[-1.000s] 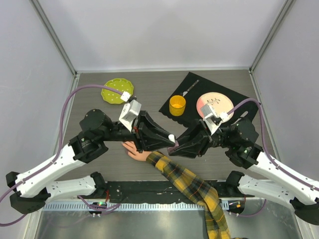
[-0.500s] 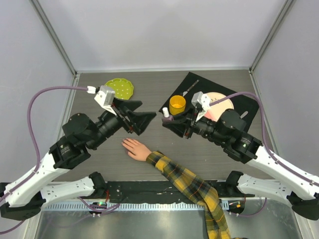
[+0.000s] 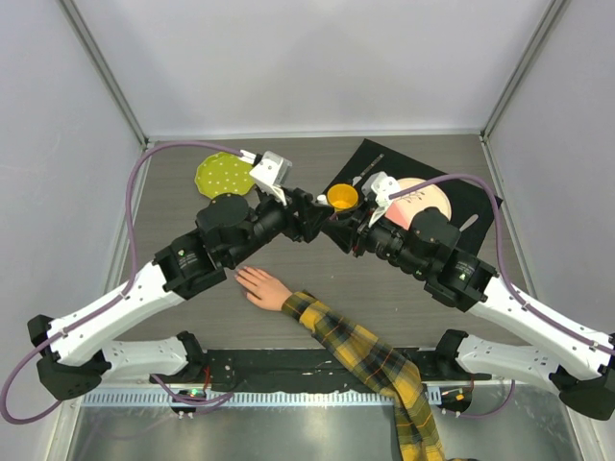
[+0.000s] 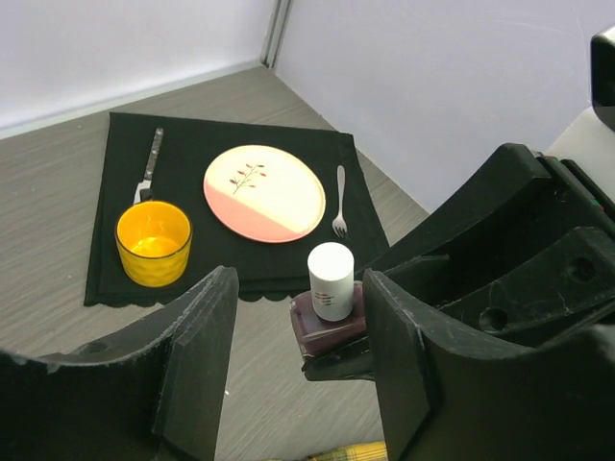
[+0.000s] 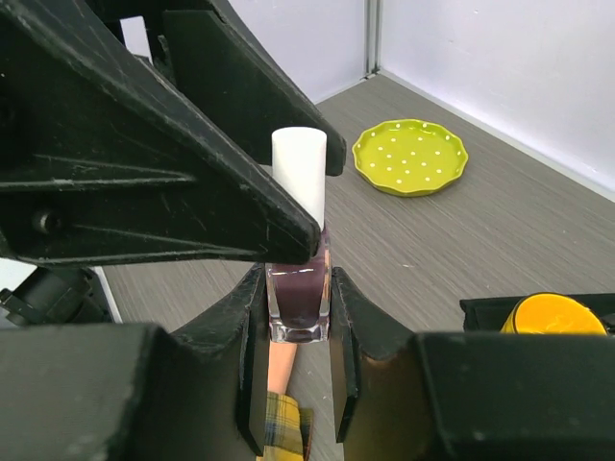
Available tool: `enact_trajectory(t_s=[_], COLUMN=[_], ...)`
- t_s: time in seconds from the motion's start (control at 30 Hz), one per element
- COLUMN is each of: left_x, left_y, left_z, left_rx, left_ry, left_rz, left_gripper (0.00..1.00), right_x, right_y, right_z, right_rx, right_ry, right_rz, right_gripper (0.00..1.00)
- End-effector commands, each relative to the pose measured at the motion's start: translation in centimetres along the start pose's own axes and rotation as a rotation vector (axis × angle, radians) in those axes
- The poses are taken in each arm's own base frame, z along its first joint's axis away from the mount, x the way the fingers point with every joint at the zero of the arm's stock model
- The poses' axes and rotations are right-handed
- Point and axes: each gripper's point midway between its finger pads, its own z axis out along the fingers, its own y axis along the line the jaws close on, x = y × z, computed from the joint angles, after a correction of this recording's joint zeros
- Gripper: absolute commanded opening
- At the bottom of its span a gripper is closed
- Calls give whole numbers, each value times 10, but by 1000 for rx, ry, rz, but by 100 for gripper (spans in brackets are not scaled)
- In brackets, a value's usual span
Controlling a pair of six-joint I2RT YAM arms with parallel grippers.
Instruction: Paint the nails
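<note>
A nail polish bottle (image 5: 298,300), dark purple with a white cap (image 4: 332,279), stands upright in my right gripper (image 5: 298,307), which is shut on its glass body. My left gripper (image 4: 300,288) is open, its fingers (image 4: 197,355) on either side of the cap, with a clear gap on the left. In the top view both grippers (image 3: 312,223) (image 3: 338,229) meet in the air above the table's middle. The pale mannequin hand (image 3: 259,286) lies flat below them, its yellow-and-black plaid sleeve (image 3: 365,355) running toward the near edge. Its nails are too small to make out.
A black mat (image 3: 384,187) at the back right carries a yellow cup (image 3: 342,197), a pink-and-cream plate (image 3: 418,202), a fork (image 4: 339,200) and a knife (image 4: 151,165). A green dotted plate (image 3: 223,175) sits at the back left.
Both grippers sank a little, moving away from above the sleeve. The left gripper opened and has come back around the bottle's cap. The right gripper kept hold of the bottle.
</note>
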Motion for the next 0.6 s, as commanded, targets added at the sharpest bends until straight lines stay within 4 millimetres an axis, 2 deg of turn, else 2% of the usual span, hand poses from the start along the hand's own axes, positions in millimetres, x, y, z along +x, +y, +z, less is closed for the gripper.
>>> enact_trajectory(t_s=[0.0, 0.13, 0.17, 0.23, 0.27, 0.3, 0.33, 0.37, 0.4, 0.43, 0.47, 0.5, 0.53, 0.57], left_x=[-35, -34, -32, -30, -28, -25, -23, -21, -16, -15, -14, 2, -9, -3], left_y=[-8, -12, -13, -19, -22, -25, -37, -42, -52, -70, -79, -88, -100, -112], left_z=[-6, -3, -3, -3, -2, -3, -6, -7, -10, -20, -27, -34, -49, -63], left_rx=[30, 45, 50, 86, 103, 126, 194, 224, 287, 401, 468, 552, 638, 745], left_ry=[-105, -107, -102, -90, -81, -71, -55, -44, -24, -16, -18, 8, -50, -41], left_rz=[-6, -17, -17, -14, -12, -11, -6, -1, 6, 14, 25, 41, 65, 82], left_gripper=[56, 49, 40, 33, 25, 20, 16, 3, 0, 0, 0, 0, 0, 0], right_x=[-32, -33, -32, -38, -39, -41, -48, -47, -49, -56, -56, -58, -58, -56], right_y=[0, 3, 4, 8, 11, 16, 20, 24, 32, 40, 48, 59, 95, 111], right_z=[-4, -5, -5, -9, -10, -12, -17, -19, -22, -28, -32, -38, -56, -69], right_rx=[11, -3, -14, -35, -47, -76, -96, -116, -160, -205, -250, -316, -542, -651], right_ry=[-102, -104, -103, -124, -130, -138, -162, -166, -172, -197, -201, -205, -207, -210], right_rz=[-21, -17, -14, -13, -6, -8, -4, 0, 7, 4, 2, -1, -33, -35], right_gripper=[1, 1, 1, 1, 1, 1, 1, 1, 1, 1, 1, 1, 1, 1])
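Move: The polish bottle is upright in the right hand's grip, its white cap about 3 cm above that hand's point. The cap already stands between the left hand's open fingers, about 1 cm back and 1 cm right of its hand point, level with it. From the left hand, the yellow cup is roughly 30 cm ahead, 8 cm right and 30 cm below, the mannequin hand some 5 cm ahead, 14 cm left and 32 cm below. Left fingers close on the cap, then both hands carry the bottle back some 3–4 cm, rising about 2 cm. ##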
